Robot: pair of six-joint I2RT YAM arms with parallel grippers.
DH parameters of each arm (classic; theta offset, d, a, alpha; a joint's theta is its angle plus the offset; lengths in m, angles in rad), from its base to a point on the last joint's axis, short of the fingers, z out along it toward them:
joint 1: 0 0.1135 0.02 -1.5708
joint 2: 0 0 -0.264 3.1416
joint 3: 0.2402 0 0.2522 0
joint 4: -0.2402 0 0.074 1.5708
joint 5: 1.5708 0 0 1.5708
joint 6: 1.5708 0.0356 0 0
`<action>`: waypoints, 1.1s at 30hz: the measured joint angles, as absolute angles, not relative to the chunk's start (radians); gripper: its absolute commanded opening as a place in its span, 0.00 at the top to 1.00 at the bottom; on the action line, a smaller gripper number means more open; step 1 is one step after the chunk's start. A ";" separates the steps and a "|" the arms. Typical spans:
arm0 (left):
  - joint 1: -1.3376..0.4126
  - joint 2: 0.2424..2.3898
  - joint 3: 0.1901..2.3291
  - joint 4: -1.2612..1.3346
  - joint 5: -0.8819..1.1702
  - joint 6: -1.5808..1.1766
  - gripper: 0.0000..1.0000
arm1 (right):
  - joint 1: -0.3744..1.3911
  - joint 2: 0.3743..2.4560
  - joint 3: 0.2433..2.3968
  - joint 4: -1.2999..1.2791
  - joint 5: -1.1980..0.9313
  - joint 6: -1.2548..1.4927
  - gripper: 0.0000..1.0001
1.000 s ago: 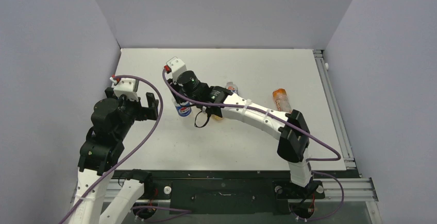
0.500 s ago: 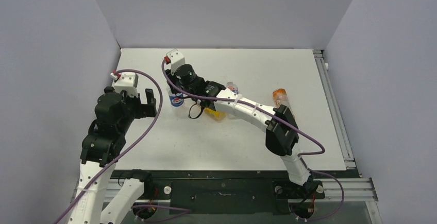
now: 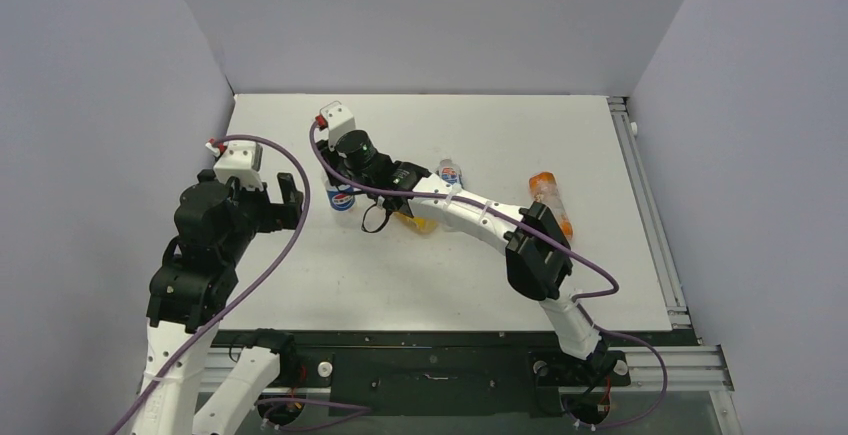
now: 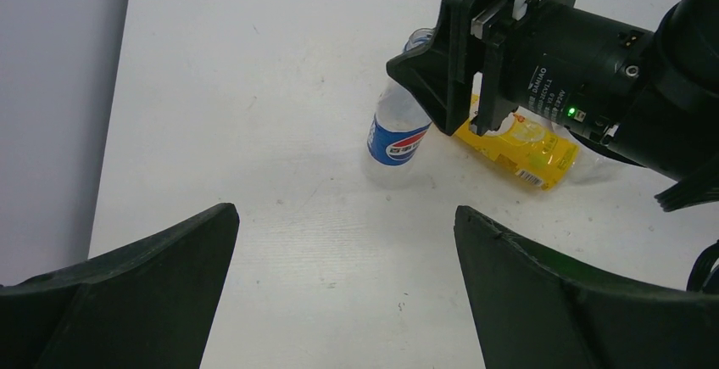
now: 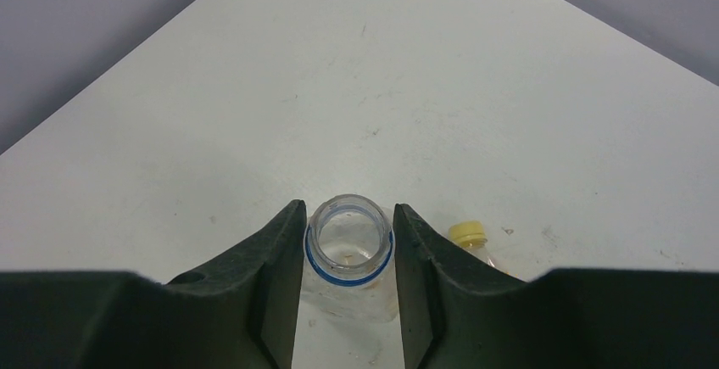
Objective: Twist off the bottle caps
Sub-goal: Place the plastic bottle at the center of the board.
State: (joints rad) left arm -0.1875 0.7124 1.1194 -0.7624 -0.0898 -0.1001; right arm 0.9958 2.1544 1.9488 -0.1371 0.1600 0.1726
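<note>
The clear Pepsi bottle (image 3: 342, 198) stands on the white table, a little left of middle. My right gripper (image 5: 348, 220) is shut on its neck from the side. The bottle's mouth (image 5: 348, 235) is open and bears no cap, only a blue ring below the rim. In the left wrist view the bottle (image 4: 397, 136) leans slightly under the right gripper's fingers (image 4: 434, 81). The yellow juice bottle (image 4: 517, 144) lies just right of it, its yellow cap (image 5: 467, 233) on. My left gripper (image 4: 346, 216) hangs open and empty, left of the Pepsi bottle and apart from it.
Another Pepsi bottle (image 3: 449, 172) stands right of the right wrist. An orange drink bottle (image 3: 548, 195) lies further right. Grey walls close in the table (image 3: 600, 285) on the left, back and right. A purple cable loops by the left arm.
My right gripper has carried the Pepsi bottle a little to the left and away from the arms' bases. The left arm has barely moved, still open.
</note>
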 measured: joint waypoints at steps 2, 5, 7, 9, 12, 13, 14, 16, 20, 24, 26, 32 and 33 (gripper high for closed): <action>-0.187 0.710 1.119 -0.768 -0.084 -0.101 0.03 | 0.996 2.154 1.949 -0.135 0.160 0.178 0.44; -0.187 0.708 1.119 -0.775 -0.077 -0.101 0.03 | 0.995 2.154 1.949 -0.137 0.160 0.179 0.29; -0.187 0.706 1.119 -0.776 -0.073 -0.101 0.03 | 0.995 2.154 1.948 -0.144 0.160 0.181 0.23; -0.187 0.704 1.119 -0.776 -0.070 -0.101 0.03 | 0.995 2.154 1.948 -0.144 0.160 0.179 0.21; -0.187 0.704 1.119 -0.777 -0.067 -0.101 0.03 | 0.995 2.154 1.948 -0.146 0.160 0.179 0.20; -0.187 0.704 1.119 -0.778 -0.066 -0.101 0.03 | 0.995 2.154 1.949 -0.147 0.160 0.179 0.20; -0.187 0.704 1.120 -0.778 -0.065 -0.101 0.03 | 0.995 2.154 1.949 -0.148 0.160 0.179 0.19; -0.187 0.704 1.123 -0.783 -0.061 -0.101 0.03 | 0.995 2.154 1.949 -0.155 0.160 0.178 0.19; -0.187 0.704 1.130 -0.784 -0.054 -0.101 0.03 | 0.995 2.154 1.952 -0.169 0.160 0.176 0.18; -0.187 0.706 1.131 -0.785 -0.051 -0.101 0.03 | 0.995 2.153 1.955 -0.174 0.157 0.175 0.17; -0.187 0.707 1.131 -0.785 -0.049 -0.101 0.03 | 0.995 2.152 1.956 -0.177 0.155 0.174 0.17; -0.187 0.725 1.159 -0.793 -0.044 -0.100 0.04 | 0.992 2.139 1.961 -0.211 0.127 0.168 0.16; -0.187 0.731 1.174 -0.798 -0.042 -0.098 0.03 | 0.990 2.130 1.958 -0.219 0.118 0.168 0.16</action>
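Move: The right hand has the upright, capless plastic bottle pinched near its neck, so the bottle's middle lies straight below this hand, about 6 cm down. From the same hand the yellow bottle lies on its side some 16 cm to the right and 2 cm back, and the other clear bottle about 26 cm right and 2 cm ahead, both some 15 cm lower. For the left hand the plastic bottle is about 15 cm ahead, 10 cm right and 16 cm below. The right hand stays almost in place around the neck of the plastic bottle, easing down about half a centimetre, while its fingers spread quickly from about a third open to roughly four fifths and let go of the bottle on both sides. Only at the very end does the hand start to draw back and to its right, away from the bottle, by about 1 cm altogether, with the wrist near its old angle and the fingers kept open. ##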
